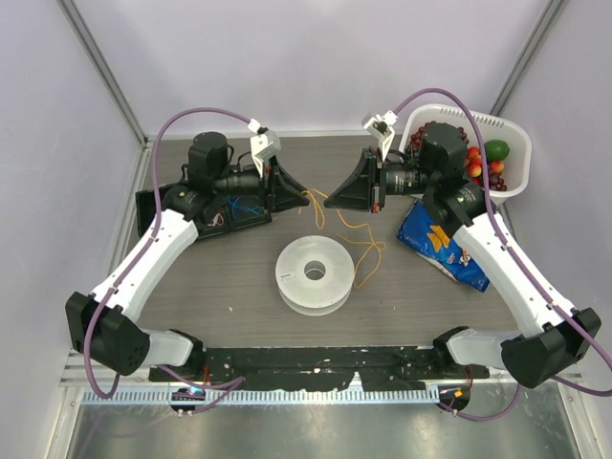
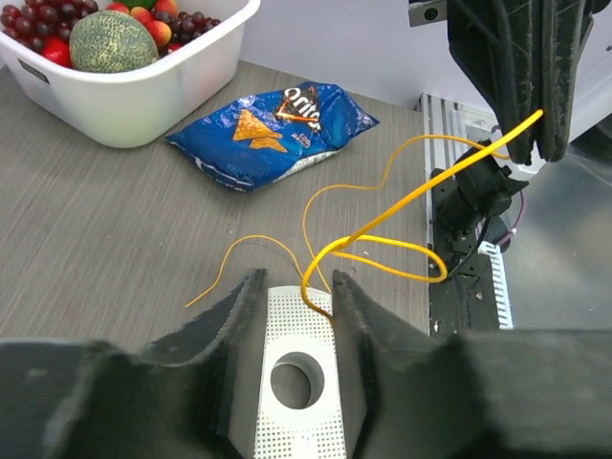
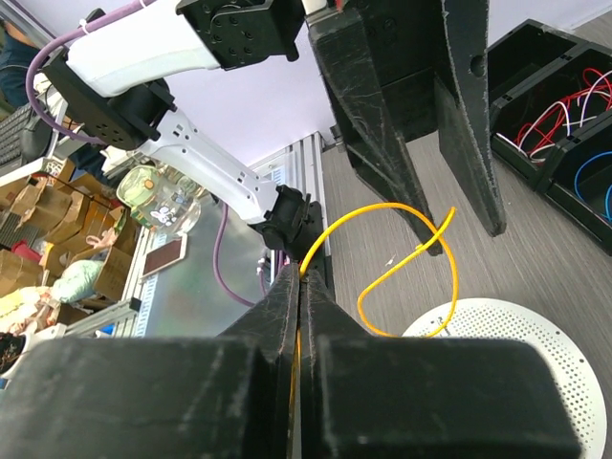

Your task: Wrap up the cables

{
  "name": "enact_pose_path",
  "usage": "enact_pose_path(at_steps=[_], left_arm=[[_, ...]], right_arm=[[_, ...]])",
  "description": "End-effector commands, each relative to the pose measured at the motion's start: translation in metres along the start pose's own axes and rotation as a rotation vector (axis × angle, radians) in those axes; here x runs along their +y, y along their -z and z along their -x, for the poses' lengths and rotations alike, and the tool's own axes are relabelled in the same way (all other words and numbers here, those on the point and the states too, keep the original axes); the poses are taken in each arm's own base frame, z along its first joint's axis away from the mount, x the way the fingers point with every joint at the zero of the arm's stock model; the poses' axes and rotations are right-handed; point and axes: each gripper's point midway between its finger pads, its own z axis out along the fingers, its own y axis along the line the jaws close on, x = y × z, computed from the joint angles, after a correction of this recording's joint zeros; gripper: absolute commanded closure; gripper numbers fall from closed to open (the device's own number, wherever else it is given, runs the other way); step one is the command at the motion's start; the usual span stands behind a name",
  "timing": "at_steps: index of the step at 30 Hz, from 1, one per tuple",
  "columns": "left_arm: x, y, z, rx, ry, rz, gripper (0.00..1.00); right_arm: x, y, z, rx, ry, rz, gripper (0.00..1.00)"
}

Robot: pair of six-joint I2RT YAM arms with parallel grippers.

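The cable [image 2: 402, 204] is a thin yellow wire looping loosely above the white plastic spool [image 1: 313, 274] at the table's middle. My right gripper [image 3: 301, 274] is shut on one stretch of it, and the wire comes out at the fingertips into a curl [image 3: 382, 206]. My left gripper [image 2: 298, 282] faces it from the left, open, above and just behind the spool [image 2: 296, 382]. A bend of the cable runs down between its jaws, against the right-hand finger. From above, the two grippers [image 1: 296, 191] [image 1: 337, 199] nearly meet tip to tip, and the rest of the wire trails onto the table to the right.
A white basket [image 1: 514, 143] of fruit stands at the back right. A blue chip bag [image 1: 445, 244] lies in front of it. Black bins [image 3: 564, 143] holding red, white and blue wires sit at the back left, under the left arm.
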Motion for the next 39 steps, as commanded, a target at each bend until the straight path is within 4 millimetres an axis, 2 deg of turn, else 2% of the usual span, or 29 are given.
enact_pose_path(at_steps=[1, 2, 4, 5, 7, 8, 9, 10, 11, 12, 14, 17, 20, 22, 26, 27, 29, 30, 31, 32, 34, 39], left_arm=[[-0.007, 0.002, 0.022, -0.030, -0.041, -0.038, 0.70], [-0.006, 0.002, 0.021, -0.026, -0.036, -0.037, 0.76], [0.001, 0.003, 0.021, -0.021, -0.026, 0.009, 0.98], [0.010, 0.004, 0.022, -0.020, -0.018, 0.069, 1.00], [0.032, 0.010, 0.032, -0.052, -0.003, 0.205, 1.00], [0.038, 0.012, 0.041, -0.092, 0.022, 0.237, 1.00], [0.042, 0.014, 0.049, -0.124, 0.039, 0.259, 1.00], [0.044, 0.015, 0.060, -0.156, 0.065, 0.276, 1.00], [0.045, 0.014, 0.070, -0.183, 0.100, 0.277, 1.00], [0.046, 0.013, 0.081, -0.210, 0.130, 0.283, 1.00], [0.051, 0.018, 0.107, -0.280, 0.177, 0.329, 1.00], [0.061, 0.031, 0.133, -0.372, 0.264, 0.386, 1.00], [0.068, 0.048, 0.155, -0.470, 0.340, 0.390, 1.00], [0.072, 0.056, 0.164, -0.511, 0.372, 0.389, 1.00], [0.073, 0.060, 0.170, -0.534, 0.355, 0.381, 1.00], [0.073, 0.060, 0.169, -0.534, 0.357, 0.377, 1.00], [0.075, 0.055, 0.162, -0.521, 0.376, 0.359, 1.00], [0.076, 0.053, 0.158, -0.516, 0.388, 0.357, 1.00], [0.077, 0.050, 0.153, -0.509, 0.393, 0.352, 1.00], [0.075, 0.047, 0.151, -0.504, 0.394, 0.344, 1.00], [0.072, 0.039, 0.142, -0.483, 0.396, 0.329, 1.00], [0.053, 0.020, 0.127, -0.425, 0.358, 0.289, 1.00]], right_arm=[[0.018, 0.004, 0.008, -0.013, 0.070, 0.031, 0.99], [0.018, 0.004, 0.007, -0.013, 0.071, 0.031, 0.99], [0.018, 0.004, 0.005, -0.006, 0.078, 0.029, 0.99], [0.018, 0.005, 0.003, 0.003, 0.088, 0.022, 0.99], [0.014, 0.006, -0.009, 0.040, 0.101, 0.006, 0.99], [0.010, 0.008, -0.021, 0.080, 0.064, -0.027, 0.99], [0.005, 0.008, -0.032, 0.118, 0.148, -0.037, 0.99], [-0.002, 0.011, -0.054, 0.181, 0.116, -0.078, 0.99], [-0.010, 0.012, -0.066, 0.226, 0.219, -0.087, 0.99], [-0.023, 0.019, -0.090, 0.313, 0.274, -0.124, 0.99], [-0.048, 0.033, -0.124, 0.442, 0.303, -0.196, 0.99], [-0.075, 0.048, -0.142, 0.540, 0.284, -0.295, 0.99], [-0.091, 0.064, -0.131, 0.527, 0.297, -0.386, 0.99], [-0.107, 0.083, -0.120, 0.511, 0.326, -0.477, 0.99], [-0.137, 0.132, -0.106, 0.482, 0.314, -0.610, 0.99], [-0.141, 0.137, -0.106, 0.489, 0.308, -0.628, 0.96], [-0.150, 0.148, -0.100, 0.494, 0.309, -0.682, 0.77], [-0.154, 0.151, -0.097, 0.492, 0.313, -0.700, 0.57], [-0.155, 0.152, -0.089, 0.481, 0.324, -0.710, 0.49], [-0.154, 0.152, -0.084, 0.466, 0.325, -0.711, 0.35], [-0.143, 0.142, -0.062, 0.403, 0.354, -0.669, 0.25], [-0.097, 0.107, 0.011, 0.112, 0.421, -0.546, 0.23]])
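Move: The yellow cable's loop already hangs between the left gripper's half-open fingertips, about 1 cm to their right and 1 cm lower. The shut right gripper holds the cable too; from it the loop is some 5 cm ahead, 3 cm left and 5 cm below. From the left hand, the white spool is about level ahead, 1 cm right and 29 cm below; the black tray is some 22 cm ahead, 28 cm left and 32 cm below. Shut the left fingers on the yellow loop while the right gripper holds still, then carry it forward and up, about 10 cm each, swinging the fingertips counter-clockwise and away from the spool. Meanwhile take the right gripper down about 15 cm, then right and forward towards the chip bag, tilting its tips down some 40 degrees, and open it wide late on to let go of the cable. ##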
